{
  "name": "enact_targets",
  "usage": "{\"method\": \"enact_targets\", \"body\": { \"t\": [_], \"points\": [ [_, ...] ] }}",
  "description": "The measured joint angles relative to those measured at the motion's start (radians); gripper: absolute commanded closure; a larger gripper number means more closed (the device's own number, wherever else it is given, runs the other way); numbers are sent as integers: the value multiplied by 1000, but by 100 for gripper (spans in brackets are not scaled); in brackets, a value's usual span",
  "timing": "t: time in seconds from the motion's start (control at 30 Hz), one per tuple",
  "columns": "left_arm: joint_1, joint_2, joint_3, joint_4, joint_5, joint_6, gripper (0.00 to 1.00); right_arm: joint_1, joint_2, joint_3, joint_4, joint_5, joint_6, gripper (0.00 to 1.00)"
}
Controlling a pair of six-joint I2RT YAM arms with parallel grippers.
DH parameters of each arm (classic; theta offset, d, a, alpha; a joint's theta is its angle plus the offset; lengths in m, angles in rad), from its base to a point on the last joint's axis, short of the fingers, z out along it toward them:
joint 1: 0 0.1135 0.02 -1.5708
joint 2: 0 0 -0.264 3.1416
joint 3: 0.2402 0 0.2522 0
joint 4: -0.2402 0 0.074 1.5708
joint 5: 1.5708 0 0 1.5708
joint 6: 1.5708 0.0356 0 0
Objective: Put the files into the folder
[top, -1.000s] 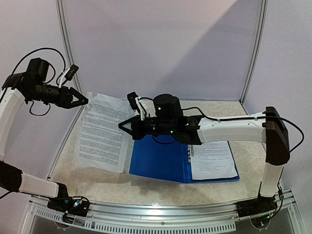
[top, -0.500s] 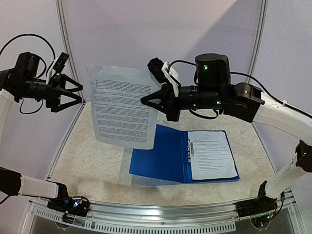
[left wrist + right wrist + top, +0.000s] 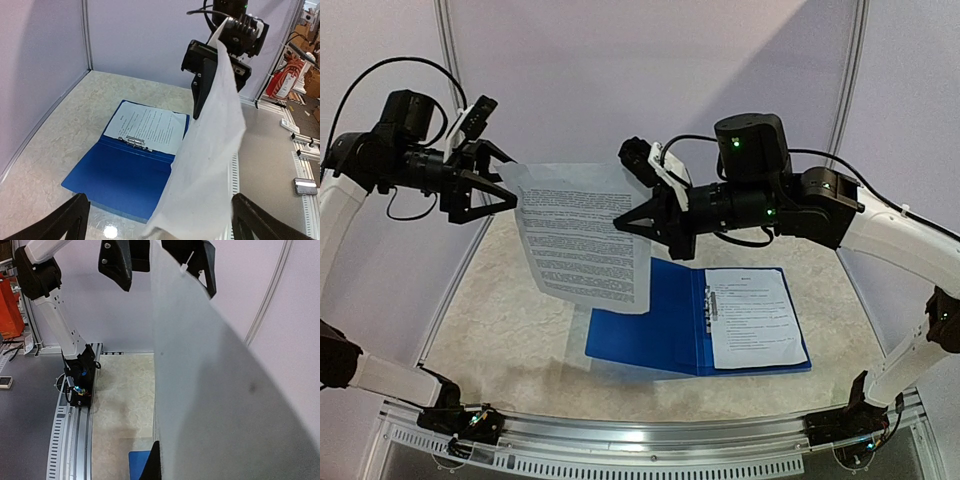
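One file, a white printed sheet (image 3: 582, 235), hangs tilted in the air above the table. My right gripper (image 3: 618, 224) is shut on its right edge. My left gripper (image 3: 514, 183) is open, its fingers above and below the sheet's upper left corner. In the left wrist view the sheet (image 3: 210, 160) reaches down between my spread left fingers (image 3: 67, 222). It fills the right wrist view (image 3: 230, 390), beside one dark right finger (image 3: 155, 467). The blue folder (image 3: 645, 325) lies open on the table. A second file (image 3: 752, 315) lies on the folder's right half, beside the metal clip (image 3: 710, 300).
Pale walls with metal posts (image 3: 448, 60) close in the left, back and right of the marbled table (image 3: 510, 340). A slotted metal rail (image 3: 640, 455) carrying both arm bases runs along the near edge. Boxes and gear (image 3: 295, 75) stand beyond the table.
The right gripper has lifted the sheet higher in the air. The left gripper has opened wide and moved right until its fingers straddle the sheet's corner.
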State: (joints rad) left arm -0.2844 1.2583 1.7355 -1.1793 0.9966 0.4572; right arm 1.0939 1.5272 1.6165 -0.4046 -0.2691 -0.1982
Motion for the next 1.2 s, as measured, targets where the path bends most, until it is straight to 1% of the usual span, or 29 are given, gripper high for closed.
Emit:
{"method": "enact_targets", "body": {
  "t": [0.03, 0.07, 0.1, 0.13, 0.17, 0.2, 0.23, 0.27, 0.37, 0.47, 0.8, 0.83, 0.87, 0.9, 0.97, 1.0, 1.13, 1.2],
  "points": [
    [-12, 6, -3, 11, -3, -9, 4, 0, 0, 0, 0, -5, -2, 100],
    [-32, 14, -4, 22, -9, -19, 8, 0, 0, 0, 0, -12, -3, 100],
    [-54, 24, -5, 32, -11, -28, 18, 0, 0, 0, 0, -15, -4, 100],
    [-74, 32, -5, 39, -10, -36, 36, 0, 0, 0, 0, -19, -5, 100],
    [-88, 39, -5, 42, -5, -48, 56, 0, 0, 0, 0, -21, -5, 100],
    [-96, 45, -5, 45, 5, -53, 75, 0, 0, 0, 0, -21, -5, 100],
    [-100, 49, -3, 45, 15, -56, 91, 0, 0, 0, 0, -20, -5, 100],
    [-100, 52, 1, 44, 23, -55, 100, 0, -1, 0, 0, -18, -5, 100],
    [-99, 51, 36, 23, 27, -26, 100, -5, -16, -16, 5, -6, -4, 100],
    [-107, 42, 65, -5, 22, 3, 100, -8, -46, -53, 51, 4, 3, 100],
    [-114, 38, 86, -29, 2, 31, 100, -6, -71, -89, 108, 19, 16, 99],
    [-115, 38, 88, -28, 1, 20, 100, -6, -75, -98, 119, 19, 18, 89],
    [-116, 38, 89, -26, 0, 2, 100, -5, -80, -107, 131, 19, 23, 71],
    [-117, 38, 89, -21, -3, -18, 100, -5, -86, -117, 143, 21, 31, 61],
    [-106, 32, 93, -14, -28, -63, 100, -15, -109, -150, 145, 30, 45, 47],
    [-104, 31, 100, -8, -33, -80, 100, -20, -116, -164, 153, 32, 54, 43],
    [-106, 32, 161, 17, -21, -159, 100, -29, -125, -246, 266, 34, 86, 32],
    [-108, 32, 203, 31, -6, -190, 100, -29, -125, -288, 326, 32, 101, 25]
  ]
}}
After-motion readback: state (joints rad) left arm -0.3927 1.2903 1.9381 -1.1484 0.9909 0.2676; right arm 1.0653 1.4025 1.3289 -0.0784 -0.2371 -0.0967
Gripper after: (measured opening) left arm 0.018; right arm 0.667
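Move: The left hand, open, has the hanging sheet's upper left corner just about between its fingers; the sheet's middle lies some 10 cm to its right and 8 cm lower. The right hand still grips the sheet near its right edge, that middle about 5 cm to its left and 4 cm lower. The open folder lies roughly 28 cm right, 7 cm ahead and 41 cm below the left hand; from the right hand, 14 cm right, 10 cm ahead and 38 cm below. The left hand slides about 3 cm to the right over the sheet's corner and shuts its fingers, pinching it, then eases back some 2 cm while the right hand, still holding the right edge, shifts about a centimetre right and up with a slight roll. After both have held the sheet for a moment, the right fingers open about two thirds and that hand backs off a little to the right and sinks 2 cm, while the left, keeping its pinch, climbs about 4 cm. ##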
